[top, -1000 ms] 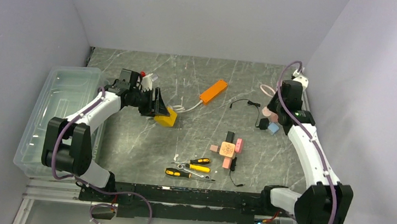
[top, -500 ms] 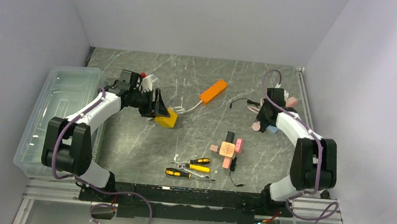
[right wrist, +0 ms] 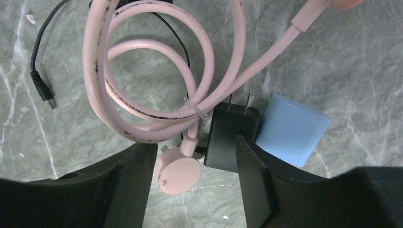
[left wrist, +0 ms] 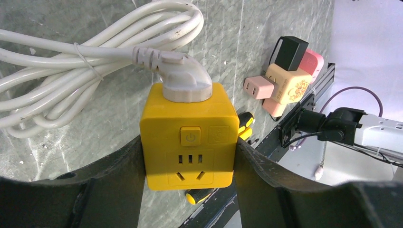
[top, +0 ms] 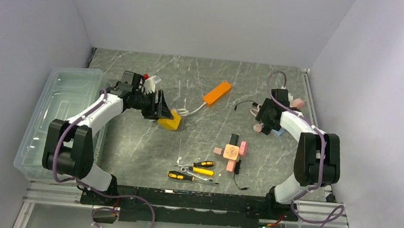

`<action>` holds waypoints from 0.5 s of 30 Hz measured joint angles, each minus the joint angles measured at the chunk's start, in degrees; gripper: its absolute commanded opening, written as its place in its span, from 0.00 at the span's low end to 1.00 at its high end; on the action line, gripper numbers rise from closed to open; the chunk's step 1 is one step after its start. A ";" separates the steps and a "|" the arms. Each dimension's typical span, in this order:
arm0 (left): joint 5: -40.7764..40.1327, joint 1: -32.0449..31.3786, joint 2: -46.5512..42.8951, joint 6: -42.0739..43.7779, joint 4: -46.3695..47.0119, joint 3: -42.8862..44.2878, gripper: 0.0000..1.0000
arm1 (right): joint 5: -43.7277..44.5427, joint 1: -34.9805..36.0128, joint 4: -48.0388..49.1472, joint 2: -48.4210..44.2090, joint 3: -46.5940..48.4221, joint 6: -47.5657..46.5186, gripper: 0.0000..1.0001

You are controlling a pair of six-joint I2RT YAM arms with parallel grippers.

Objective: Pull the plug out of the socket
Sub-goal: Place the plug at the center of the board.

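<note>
A yellow socket cube (left wrist: 190, 137) sits between the fingers of my left gripper (left wrist: 189, 164), which is shut on its two sides. A white plug (left wrist: 183, 78) is seated in the cube's far face, and its coiled white cord (left wrist: 71, 61) lies on the table behind. In the top view the cube (top: 170, 120) rests left of centre under the left gripper (top: 158, 108). My right gripper (right wrist: 197, 156) stands open over a round pink plug (right wrist: 178, 175) that lies loose on the table. That plug touches neither finger.
A black adapter (right wrist: 233, 137) and a blue cube (right wrist: 291, 129) lie by the right finger, beside a looped pink cable (right wrist: 97, 71). An orange power strip (top: 217, 93), a pink adapter cluster (top: 232, 149), screwdrivers (top: 194, 170) and a clear bin (top: 59, 117) share the table.
The right arm came down toward the blue cube and its gripper opened, leaving the pink plug on the table. The left arm and yellow cube stayed put.
</note>
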 measured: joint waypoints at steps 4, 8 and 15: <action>0.35 0.00 0.00 -0.07 0.04 -0.02 0.00 | -0.02 -0.07 -0.09 -0.20 0.04 -0.04 0.78; 0.68 0.00 0.00 -0.09 0.11 -0.02 0.00 | -0.35 -0.11 -0.63 -2.10 0.04 -0.46 0.86; 1.86 0.00 0.00 -0.22 1.42 -0.15 0.00 | -2.49 -0.11 -0.70 -11.06 0.04 -2.47 0.89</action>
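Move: The right hand is low over the pile and holds nothing. The pink plug is a couple of centimetres below it and 1 to its left; the black adapter is 3 cm to its right, the blue block 7, and the pink cable loops 5 cm ahead. The white plug, on the yellow socket in the left hand, is about 35 cm to its left, nearly level forward and some 10 cm higher. From the left hand, that plug is 3 cm up, 3 right and 2 ahead. With the pink plug already laid down, the right hand spreads its part-open fingers to nearly full width while almost still, then climbs ever faster, about 6.5 cm nearly straight up away from the pink plug, black adapter and cable loops, its fingers tipping some 10 degrees up towards forward. The left hand keeps the yellow socket gripped between its fingers, with the white plug still in it, and stays practically in place. ##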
